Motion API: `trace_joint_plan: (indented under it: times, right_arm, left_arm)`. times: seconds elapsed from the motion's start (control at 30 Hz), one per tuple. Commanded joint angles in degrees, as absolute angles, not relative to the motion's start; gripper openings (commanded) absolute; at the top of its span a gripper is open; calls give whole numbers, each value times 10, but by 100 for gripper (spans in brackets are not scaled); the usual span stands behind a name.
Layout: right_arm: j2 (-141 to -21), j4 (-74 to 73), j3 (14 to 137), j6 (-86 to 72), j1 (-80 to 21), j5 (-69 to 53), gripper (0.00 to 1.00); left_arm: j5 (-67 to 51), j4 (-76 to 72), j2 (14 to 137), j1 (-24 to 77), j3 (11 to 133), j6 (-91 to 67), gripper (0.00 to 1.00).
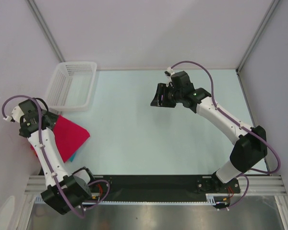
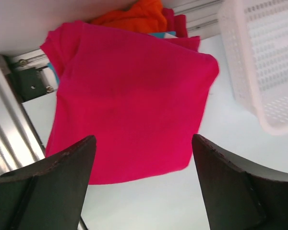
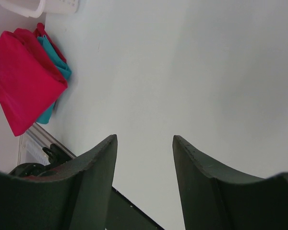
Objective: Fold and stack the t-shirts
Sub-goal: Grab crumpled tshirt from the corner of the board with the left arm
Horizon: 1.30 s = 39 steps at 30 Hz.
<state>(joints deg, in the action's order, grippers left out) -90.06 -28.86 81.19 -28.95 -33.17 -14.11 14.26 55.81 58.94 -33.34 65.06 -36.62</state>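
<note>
The crimson-pink t-shirt lies folded on top of a pile at the table's left edge, and it fills the left wrist view. Under it, an edge of the teal t-shirt sticks out. The orange t-shirt bunches at the pile's left side. My left gripper hovers over the pink shirt, open, with nothing between its fingers. My right gripper hangs open and empty above the bare middle of the table, far from the pile.
A white mesh basket stands at the back left, just beyond the pile. The aluminium rail with both arm bases runs along the near edge. Frame posts rise at the back corners.
</note>
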Motion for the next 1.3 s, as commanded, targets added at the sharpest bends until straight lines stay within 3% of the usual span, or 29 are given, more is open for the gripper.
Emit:
trace_joint_plan:
  times: [0.0, 0.4, 0.73, 0.9, 1.0, 1.1, 1.2, 1.27]
  right_arm:
    - [-896, -282, 824, -294, -330, -158, 56]
    - [-911, -312, 850, -269, -318, -167, 56]
    - [-910, -321, 837, -250, -284, -186, 56]
    - [-912, -316, 831, -249, -269, -196, 56]
    - [-915, -312, 827, -249, -265, -200, 56]
    - [-914, -307, 821, -253, -263, -201, 55]
    - [-912, -302, 813, -257, -263, -200, 55]
    - [-910, -301, 808, -260, -262, -202, 55]
  left_arm:
    - [225, 572, 616, -339, 657, -367, 87]
    - [337, 564, 665, -340, 613, -370, 89]
    - [309, 540, 690, -363, 554, -403, 90]
    - [241, 507, 709, -380, 530, -396, 89]
    - [194, 488, 725, -388, 517, -388, 85]
    - [178, 476, 727, -389, 509, -384, 55]
    - [163, 466, 716, -389, 506, -380, 46]
    - [137, 456, 707, -390, 505, -374, 34]
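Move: The crumpled red t-shirt lies almost under the left hand, its middle roughly 3 cm back and 14 cm down. An orange shirt sticks out by the wall, level with the left hand and some 9 cm to its left; the white basket's middle is about 22 cm ahead and 7 cm to its right. Both are about as low. From the right hand, the red shirt lies some 47 cm left, 16 cm back and 15 cm down. Onto the red t-shirt, near its middle, comes the open left gripper: first back and down with a little left, the wrist turning some 25 degrees, then straighter down and slightly forward again, about 12 cm lower in all. The fingers close to under half open, pinching up a fold. The empty right hand drifts about 3.5 cm right and a little forward. ##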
